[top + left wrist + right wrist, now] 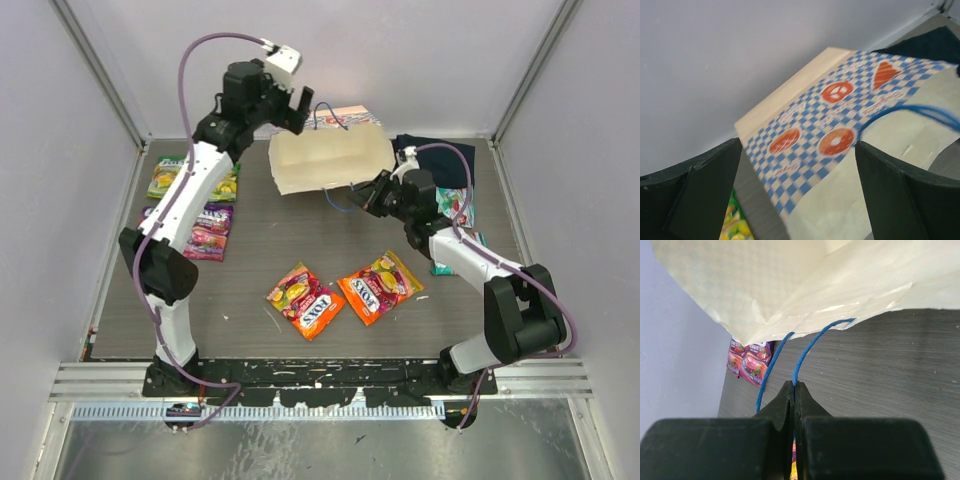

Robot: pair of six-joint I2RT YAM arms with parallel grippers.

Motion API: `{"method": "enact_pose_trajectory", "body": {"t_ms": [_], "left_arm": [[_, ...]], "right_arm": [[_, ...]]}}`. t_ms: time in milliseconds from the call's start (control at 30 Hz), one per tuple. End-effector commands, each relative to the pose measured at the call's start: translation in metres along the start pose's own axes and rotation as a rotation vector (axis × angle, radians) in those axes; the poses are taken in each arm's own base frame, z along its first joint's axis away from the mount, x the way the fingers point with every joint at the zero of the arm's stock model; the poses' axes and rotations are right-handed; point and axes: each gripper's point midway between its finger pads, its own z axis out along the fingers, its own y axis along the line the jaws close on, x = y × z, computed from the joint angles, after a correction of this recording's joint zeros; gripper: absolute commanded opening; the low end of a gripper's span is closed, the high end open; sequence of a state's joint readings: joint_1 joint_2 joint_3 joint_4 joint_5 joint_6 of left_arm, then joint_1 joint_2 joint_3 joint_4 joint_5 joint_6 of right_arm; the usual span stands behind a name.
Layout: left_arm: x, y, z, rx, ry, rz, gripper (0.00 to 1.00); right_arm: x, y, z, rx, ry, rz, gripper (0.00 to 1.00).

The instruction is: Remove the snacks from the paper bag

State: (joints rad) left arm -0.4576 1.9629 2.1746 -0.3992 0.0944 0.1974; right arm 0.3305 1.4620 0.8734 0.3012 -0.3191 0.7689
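Note:
The paper bag [330, 160] hangs tilted at the back of the table, its open mouth and pale inside toward the camera. My right gripper [366, 196] is shut on the bag's blue string handle [812, 342], pinched at the tips [794, 389] below the bag's bottom edge [815, 285]. My left gripper [300, 105] stands open above the bag's checkered side [840, 135], touching nothing [797, 195]. Snacks lie on the table: two orange pouches [305, 300] [378, 285], two purple ones [210, 230] [750, 360], green-yellow ones [165, 178] [735, 225] and teal-white ones [455, 205].
A dark navy folded cloth [430, 150] [935, 42] lies behind the right arm, next to the bag. The back wall stands close behind the bag, and side walls bound the table. A second blue handle [910, 112] loops over the bag's printed face.

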Motion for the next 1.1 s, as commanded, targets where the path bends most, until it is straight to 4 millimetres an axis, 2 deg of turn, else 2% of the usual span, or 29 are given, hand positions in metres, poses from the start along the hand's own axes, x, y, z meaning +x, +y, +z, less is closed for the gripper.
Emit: {"method": "enact_pose_trajectory", "body": {"t_ms": [0, 67, 167, 267, 400, 433, 600, 700, 733, 767, 800, 833, 933, 967, 1067], "left_arm": [[-0.028, 0.057, -0.072, -0.137, -0.021, -0.152, 0.98], [-0.029, 0.074, -0.096, -0.188, -0.024, -0.179, 0.98], [-0.02, 0.091, -0.12, -0.271, -0.006, -0.209, 0.98], [-0.007, 0.09, -0.135, -0.307, -0.009, -0.226, 0.98], [0.015, 0.092, -0.151, -0.377, -0.018, -0.264, 0.98], [0.028, 0.09, -0.154, -0.384, -0.005, -0.276, 0.98], [0.061, 0.082, -0.148, -0.382, 0.003, -0.321, 0.98], [0.076, 0.078, -0.141, -0.37, 0.027, -0.323, 0.98], [0.08, 0.077, -0.138, -0.362, 0.031, -0.321, 0.98], [0.084, 0.074, -0.135, -0.346, 0.033, -0.321, 0.98], [0.085, 0.072, -0.132, -0.333, 0.024, -0.324, 0.98], [0.091, 0.07, -0.129, -0.325, 0.03, -0.329, 0.98], [0.108, 0.065, -0.121, -0.311, 0.074, -0.347, 0.98], [0.115, 0.062, -0.12, -0.305, 0.091, -0.354, 0.98], [0.128, 0.052, -0.12, -0.275, 0.099, -0.384, 0.98]], "right_arm": [[-0.034, 0.04, 0.002, -0.072, -0.079, -0.059, 0.01], [-0.04, 0.049, 0.002, -0.084, -0.089, -0.071, 0.01], [-0.047, 0.059, 0.001, -0.097, -0.102, -0.086, 0.01], [-0.053, 0.067, 0.002, -0.107, -0.112, -0.1, 0.01], [-0.057, 0.067, 0.008, -0.098, -0.117, -0.111, 0.01], [-0.059, 0.067, 0.01, -0.097, -0.121, -0.111, 0.01], [-0.072, 0.071, 0.022, -0.102, -0.151, -0.103, 0.01], [-0.083, 0.082, 0.027, -0.124, -0.167, -0.112, 0.01], [-0.087, 0.086, 0.029, -0.13, -0.171, -0.115, 0.04], [-0.088, 0.089, 0.031, -0.139, -0.165, -0.117, 0.18], [-0.09, 0.092, 0.034, -0.152, -0.16, -0.12, 0.38], [-0.091, 0.097, 0.036, -0.166, -0.153, -0.121, 0.52], [-0.096, 0.107, 0.039, -0.183, -0.132, -0.13, 0.93], [-0.097, 0.108, 0.038, -0.18, -0.131, -0.134, 0.99], [-0.098, 0.107, 0.028, -0.166, -0.139, -0.136, 1.0]]}}
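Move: The right gripper already pinches the blue handle of the tipped paper bag, whose middle lies about 16 cm ahead, 8 cm left and 5 cm below. From that gripper the dark cloth is 18 cm ahead, 24 cm right; the nearer orange packet 18 cm back, 7 cm right. From the open left gripper the bag is some 8 cm ahead, 6 cm right and 22 cm down, and the nearer yellow packet 3 cm back, 26 cm left, 36 cm down. Keep the right gripper shut on the blue handle and raise it about 6 cm, then carry on forward and up to swing the bag's mouth upright, opening wide at the end to let the cord go. Meanwhile take the open left gripper about 15 cm left, clear of the bag, then back and down towards the yellow packets, turning counter-clockwise and tipping downwards. ##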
